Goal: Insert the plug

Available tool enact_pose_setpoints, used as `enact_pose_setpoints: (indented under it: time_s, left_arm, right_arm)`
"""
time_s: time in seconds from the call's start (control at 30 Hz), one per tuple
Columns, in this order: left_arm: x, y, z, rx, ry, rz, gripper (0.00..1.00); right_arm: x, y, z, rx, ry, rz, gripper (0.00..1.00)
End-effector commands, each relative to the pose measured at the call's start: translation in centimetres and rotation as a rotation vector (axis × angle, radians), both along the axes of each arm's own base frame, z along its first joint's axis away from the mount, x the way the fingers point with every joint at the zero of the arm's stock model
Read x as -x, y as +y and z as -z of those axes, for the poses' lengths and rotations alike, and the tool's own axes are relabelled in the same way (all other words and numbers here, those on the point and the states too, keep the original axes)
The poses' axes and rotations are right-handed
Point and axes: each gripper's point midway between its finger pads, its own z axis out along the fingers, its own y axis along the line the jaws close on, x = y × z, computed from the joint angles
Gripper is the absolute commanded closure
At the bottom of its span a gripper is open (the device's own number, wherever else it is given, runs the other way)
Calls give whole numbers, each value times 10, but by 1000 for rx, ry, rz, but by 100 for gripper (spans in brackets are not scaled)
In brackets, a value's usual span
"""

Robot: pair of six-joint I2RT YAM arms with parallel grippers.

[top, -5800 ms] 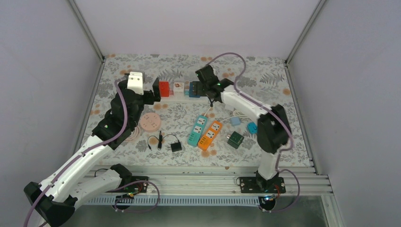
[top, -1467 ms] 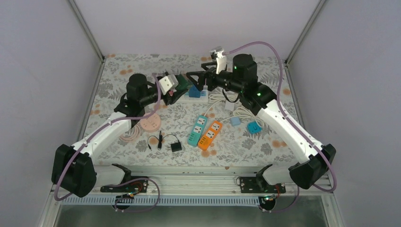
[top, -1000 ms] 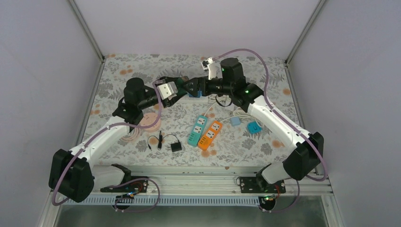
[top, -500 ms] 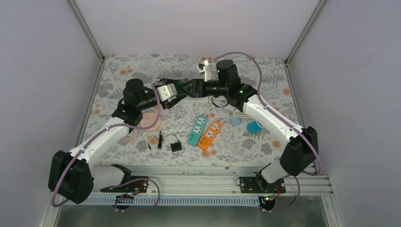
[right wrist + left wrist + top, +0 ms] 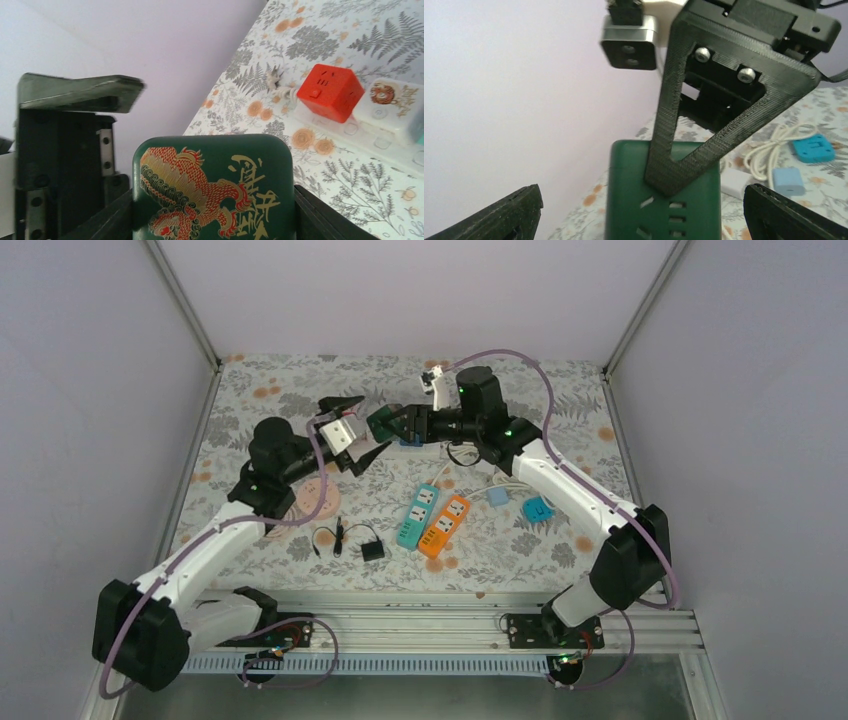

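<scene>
The plug is a dark green cube (image 5: 383,422) held in the air over the back of the table. My right gripper (image 5: 392,423) is shut on it, one finger on each side. In the right wrist view the cube (image 5: 215,185) shows a red and gold dragon face between my right gripper (image 5: 215,200) fingers. My left gripper (image 5: 362,427) stands open just left of the cube, its fingers wide apart and off it. In the left wrist view the cube's slotted face (image 5: 664,200) sits between the fingertips of my left gripper (image 5: 642,200), untouched by either.
A white power strip (image 5: 350,132) at the back carries a red cube (image 5: 330,91) and a white cube (image 5: 387,100). A teal strip (image 5: 417,514), an orange strip (image 5: 445,526), a black adapter (image 5: 372,551) and a blue cube (image 5: 537,508) lie mid-table.
My left gripper has let go of the green cube, opened wide and drawn back to the left. My right gripper has closed on the cube and now holds it alone.
</scene>
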Motion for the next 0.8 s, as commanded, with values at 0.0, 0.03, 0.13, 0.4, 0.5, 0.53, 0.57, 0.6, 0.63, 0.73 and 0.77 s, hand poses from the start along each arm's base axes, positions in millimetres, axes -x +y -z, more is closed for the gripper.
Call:
enact_pose_setpoints:
  time_s: [0.0, 0.03, 0.13, 0.4, 0.5, 0.53, 0.57, 0.6, 0.63, 0.73, 0.77]
  left_arm:
    - [3, 27, -35, 111, -83, -153, 0]
    - [6, 35, -43, 148, -90, -190, 0]
    - [10, 63, -69, 260, -83, -320, 0]
    - [47, 137, -101, 478, -80, -589, 0]
    - [64, 148, -94, 515, -31, -600, 0]
    - [69, 150, -92, 530, -14, -595, 0]
    - [77, 152, -92, 548, -9, -587, 0]
    - [80, 155, -89, 558, 4, -589, 0]
    - [82, 159, -86, 577, 16, -603, 0]
    - [86, 176, -81, 652, 45, -671, 0]
    - [88, 181, -81, 672, 46, -691, 0]
  right_arm:
    - [-17, -10, -18, -15, -96, 77, 53]
    - [-19, -11, -17, -8, -106, 81, 52]
    - [-24, -11, -6, 25, -126, 89, 52]
    - [-20, 1, 27, 130, -179, 78, 50]
    - [-15, 7, 36, 150, -197, 59, 50]
    - [-14, 10, 38, 161, -207, 51, 50]
    - [-13, 12, 41, 175, -219, 48, 50]
    - [-11, 15, 43, 192, -238, 40, 50]
    - [-10, 19, 47, 212, -257, 36, 50]
    - [-5, 30, 60, 288, -303, 29, 50]
    - [-3, 34, 65, 314, -309, 23, 50]
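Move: The right hand holds the green adapter some 30 cm above the table. From it, the middle of the white power strip lies about 18 cm ahead, 5 cm left and 28 cm down. On the strip, the blue adapter is 18 cm ahead and 1 cm right, the white one 19 ahead and 6 left. From the left hand the green adapter is 2 cm ahead, 3 right, and the strip 19 ahead, 1 left. Leftwards, up and back swings the empty left hand, about 16 cm left, away from the green adapter, its fingers staying wide open as it turns counter-clockwise and rolls. The right keeps its grip on the adapter, eases forward a little, then sinks some 6 cm towards the strip, giving back that forward travel, drifting slightly left and tipping its fingertips further down. ##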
